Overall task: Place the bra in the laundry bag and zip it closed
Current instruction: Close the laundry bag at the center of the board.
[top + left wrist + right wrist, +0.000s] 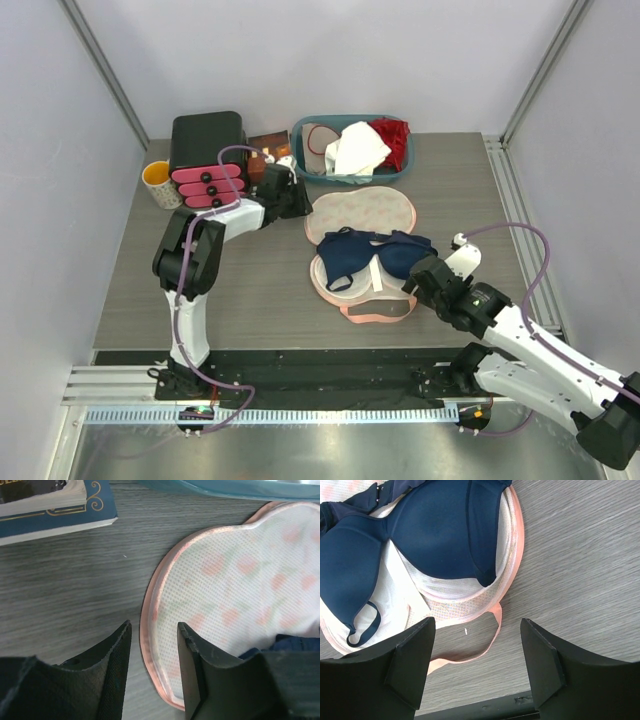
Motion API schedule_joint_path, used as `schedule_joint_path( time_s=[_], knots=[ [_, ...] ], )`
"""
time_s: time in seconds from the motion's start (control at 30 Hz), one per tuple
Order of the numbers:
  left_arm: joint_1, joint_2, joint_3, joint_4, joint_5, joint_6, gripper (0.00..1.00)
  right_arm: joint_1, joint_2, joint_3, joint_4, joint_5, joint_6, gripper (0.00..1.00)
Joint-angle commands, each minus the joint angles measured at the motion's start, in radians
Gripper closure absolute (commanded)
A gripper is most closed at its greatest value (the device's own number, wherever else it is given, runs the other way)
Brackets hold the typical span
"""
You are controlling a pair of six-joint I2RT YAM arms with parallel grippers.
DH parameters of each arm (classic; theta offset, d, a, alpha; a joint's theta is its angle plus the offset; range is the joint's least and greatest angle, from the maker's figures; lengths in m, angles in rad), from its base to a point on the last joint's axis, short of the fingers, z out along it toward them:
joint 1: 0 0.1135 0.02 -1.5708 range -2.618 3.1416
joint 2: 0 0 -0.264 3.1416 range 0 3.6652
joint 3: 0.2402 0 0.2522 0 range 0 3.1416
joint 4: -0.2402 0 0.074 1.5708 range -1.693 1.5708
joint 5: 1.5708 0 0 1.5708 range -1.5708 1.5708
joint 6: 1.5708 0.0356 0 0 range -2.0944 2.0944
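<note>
The laundry bag (pixel 362 212) lies opened flat mid-table, its cream floral halves edged in pink. The navy bra (pixel 378 254) rests cups-up on the near half (pixel 445 587) and shows in the right wrist view (pixel 435 535). My left gripper (pixel 297 200) is at the far half's left edge. In its own view its jaws (pixel 154 625) straddle the pink rim (pixel 150 605), still apart, with table showing beside the rim. My right gripper (pixel 416 281) stands open (pixel 477 621) at the bag's near right corner, over a pink strap loop (pixel 492 637), holding nothing.
A teal basket (pixel 330 177) with a white cloth (pixel 356 150) and a red garment (pixel 392 140) stands behind the bag. A black box (pixel 207 138), a yellow mug (pixel 159 182) and a book (pixel 50 510) sit back left. The table's front edge (pixel 485 711) lies just below my right fingers.
</note>
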Motion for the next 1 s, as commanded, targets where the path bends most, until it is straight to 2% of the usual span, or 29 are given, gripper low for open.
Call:
schedule_joint_path(
  time_s=[0.0, 0.33, 0.4, 0.53, 0.6, 0.97],
  knots=[
    [-0.013, 0.057, 0.068, 0.005, -0.036, 0.073, 0.58, -0.004, -0.032, -0.013, 0.026, 0.023, -0.009, 0.26],
    [-0.036, 0.133, 0.154, -0.068, -0.089, 0.12, 0.68, -0.004, -0.016, -0.026, 0.049, 0.015, -0.015, 0.25],
    [-0.04, 0.137, 0.161, -0.071, -0.096, 0.128, 0.74, -0.004, -0.01, -0.027, 0.049, 0.017, -0.012, 0.25],
    [-0.056, 0.13, 0.152, -0.065, -0.096, 0.148, 0.94, -0.004, -0.007, -0.029, 0.05, 0.017, -0.011, 0.25],
    [-0.059, 0.113, 0.134, -0.06, -0.097, 0.153, 1.0, -0.004, -0.004, -0.029, 0.05, 0.014, -0.011, 0.25],
    [-0.102, -0.171, -0.073, 0.011, -0.195, 0.147, 1.0, -0.009, 0.043, 0.01, -0.044, 0.086, 0.061, 0.25]
  ],
)
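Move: The open flap's left edge is just below the left gripper, about 1 cm ahead, 2 cm to the right and 3 cm down. From that gripper, the bra in the bag's base is roughly 16 cm right and 10 cm back, the books about 9 cm left and 13 cm ahead, and the blue basket some 11 cm right and 16 cm ahead. From the right gripper the same flap edge lies about 20 cm ahead, 26 cm left and 8 cm below. Bring the half-open left gripper down about 3 cm, easing slightly forward and right, so its fingers straddle the laundry bag flap's left edge; roll it some 10 degrees, left side rising, and shut the fingers to pinch the edge. Then draw the edge back about 2.5 cm towards the bag's base, with a little lift and leftward drift. ##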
